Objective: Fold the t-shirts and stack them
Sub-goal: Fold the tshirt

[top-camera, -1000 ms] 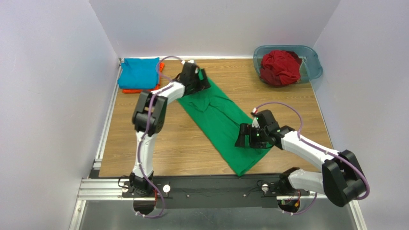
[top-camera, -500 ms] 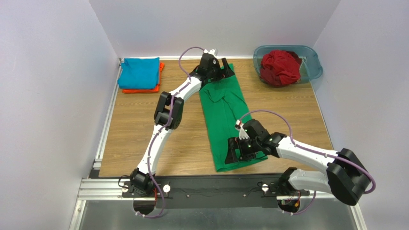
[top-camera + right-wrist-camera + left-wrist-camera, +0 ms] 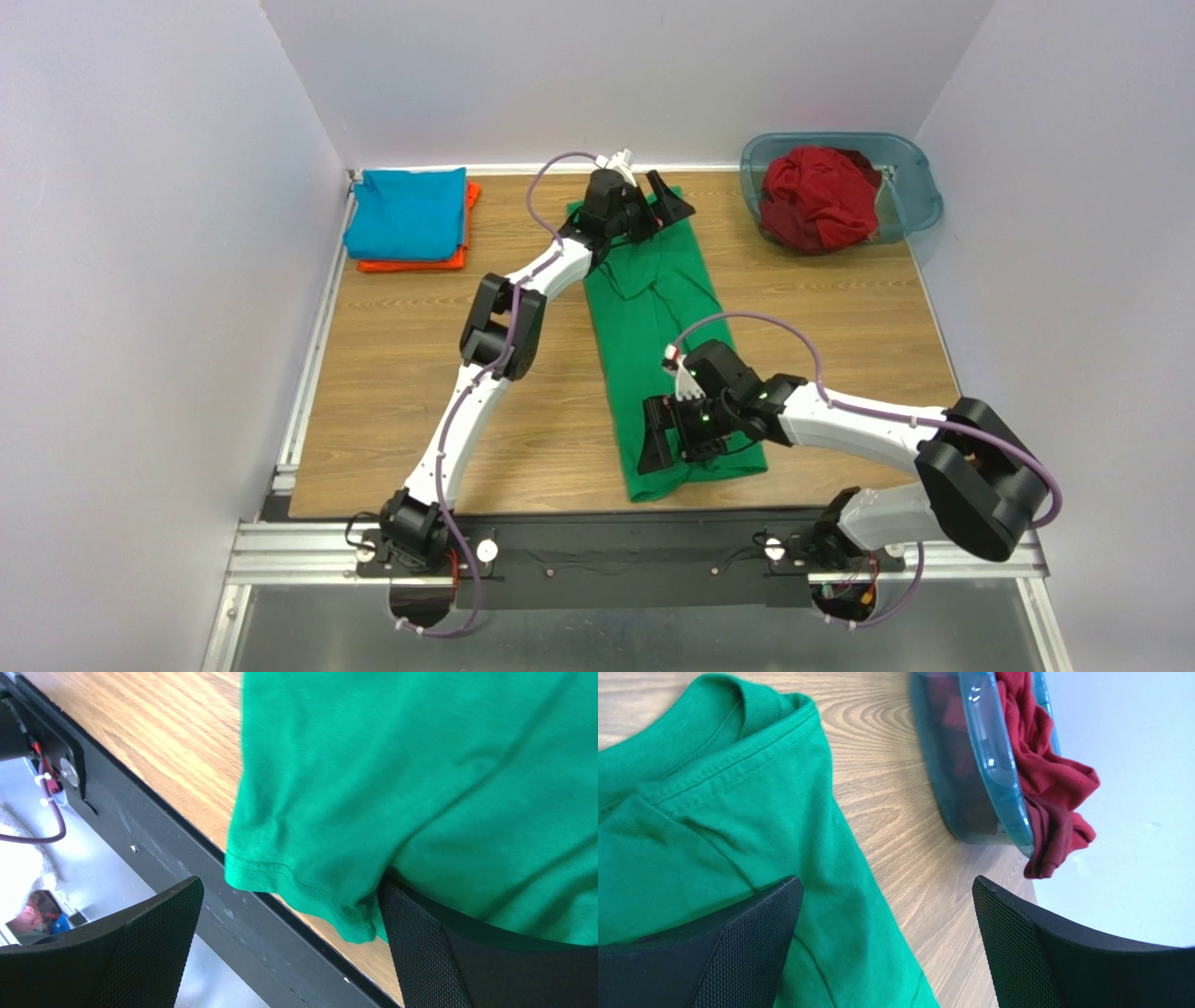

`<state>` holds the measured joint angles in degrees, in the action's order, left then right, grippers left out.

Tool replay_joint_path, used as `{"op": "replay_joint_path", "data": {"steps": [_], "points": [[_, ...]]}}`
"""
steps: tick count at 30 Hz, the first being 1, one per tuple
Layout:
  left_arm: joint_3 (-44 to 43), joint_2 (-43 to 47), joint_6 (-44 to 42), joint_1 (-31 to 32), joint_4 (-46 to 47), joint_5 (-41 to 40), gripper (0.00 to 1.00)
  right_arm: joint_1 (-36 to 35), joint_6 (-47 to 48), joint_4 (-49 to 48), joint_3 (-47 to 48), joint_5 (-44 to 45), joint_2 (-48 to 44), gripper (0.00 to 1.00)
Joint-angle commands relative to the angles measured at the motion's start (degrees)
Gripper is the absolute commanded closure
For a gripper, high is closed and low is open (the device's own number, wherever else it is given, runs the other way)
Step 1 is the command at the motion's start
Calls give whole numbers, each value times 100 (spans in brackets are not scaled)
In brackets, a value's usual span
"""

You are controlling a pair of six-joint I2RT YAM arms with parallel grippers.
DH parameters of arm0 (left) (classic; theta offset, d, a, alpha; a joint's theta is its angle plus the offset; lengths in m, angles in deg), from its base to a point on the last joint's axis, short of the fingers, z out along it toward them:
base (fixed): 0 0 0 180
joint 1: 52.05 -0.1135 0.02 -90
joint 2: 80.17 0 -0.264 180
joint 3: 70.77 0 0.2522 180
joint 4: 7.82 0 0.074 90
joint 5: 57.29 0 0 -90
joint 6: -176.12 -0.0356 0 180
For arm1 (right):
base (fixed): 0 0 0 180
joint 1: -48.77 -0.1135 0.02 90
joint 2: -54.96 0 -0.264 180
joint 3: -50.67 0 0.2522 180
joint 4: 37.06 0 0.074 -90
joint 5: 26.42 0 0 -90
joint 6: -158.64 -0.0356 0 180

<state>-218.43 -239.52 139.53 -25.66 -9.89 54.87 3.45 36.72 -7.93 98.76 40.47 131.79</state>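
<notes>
The green t-shirt (image 3: 652,322) lies as a long folded strip running from the back of the table to its near edge. My left gripper (image 3: 657,199) stands open at the collar end; in the left wrist view its left finger is over the green cloth (image 3: 703,812) and bare wood shows between the jaws. My right gripper (image 3: 657,437) is open at the hem end, where a hem corner (image 3: 302,882) rests against its right finger. A folded teal-blue t-shirt (image 3: 407,213) lies on an orange one (image 3: 456,256) at the back left. The dark red t-shirt (image 3: 818,196) is bunched in the tub.
The translucent blue-grey tub (image 3: 915,189) stands at the back right corner, close to the left gripper's right finger (image 3: 1046,952). White walls close off the left, back and right sides. A black mounting rail (image 3: 175,854) runs along the near table edge, right under the hem.
The green shirt has swung from a diagonal to nearly straight front to back. My left gripper moved right along the back, and my right gripper moved left towards the near edge.
</notes>
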Motion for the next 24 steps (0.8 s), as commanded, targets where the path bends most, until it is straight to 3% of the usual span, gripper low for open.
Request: {"op": "replay_joint_path", "data": {"steps": [1, 6, 11, 14, 20, 24], "points": [[-232, -175, 134, 50, -271, -61, 1, -283, 37, -78, 65, -61, 226, 0], [-759, -465, 222, 50, -316, -62, 1, -688, -121, -140, 179, -53, 446, 0], [-619, -667, 907, 146, 667, 473, 1, -961, -148, -254, 363, 26, 657, 0], [-804, -791, 935, 261, 704, 430, 1, -1049, -104, -263, 566, 61, 762, 0], [-707, -405, 610, 112, 484, 202, 1, -1058, -95, -9, 803, 264, 270, 0], [-707, 333, 276, 6, 405, 202, 1, -1067, -42, 579, 1111, 632, -265, 0]]}}
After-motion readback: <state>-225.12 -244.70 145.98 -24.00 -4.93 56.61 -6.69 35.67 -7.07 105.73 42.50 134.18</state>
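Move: The green t-shirt's near end lies under the right hand, its middle some 6 cm back, 1 cm right and 3 cm below; its near-left corner is about 11 cm back and 8 cm left. From the left hand, the shirt's far end is roughly 3 cm ahead, 5 cm left and 5 cm below. The basket stands about 31 cm to that hand's right and 3 cm farther out; the folded stack is some 43 cm left, level with it. Open fingers still resting on the cloth, the right hand drags the shirt's near end about 4 cm left and 3 cm back towards the table edge, turning some 10 degrees counter-clockwise, then rises a couple of centimetres. The left hand, also open with its lower finger on the far end, edges forward, then slides about 3 cm right towards the basket, rolling its left side down slightly. ##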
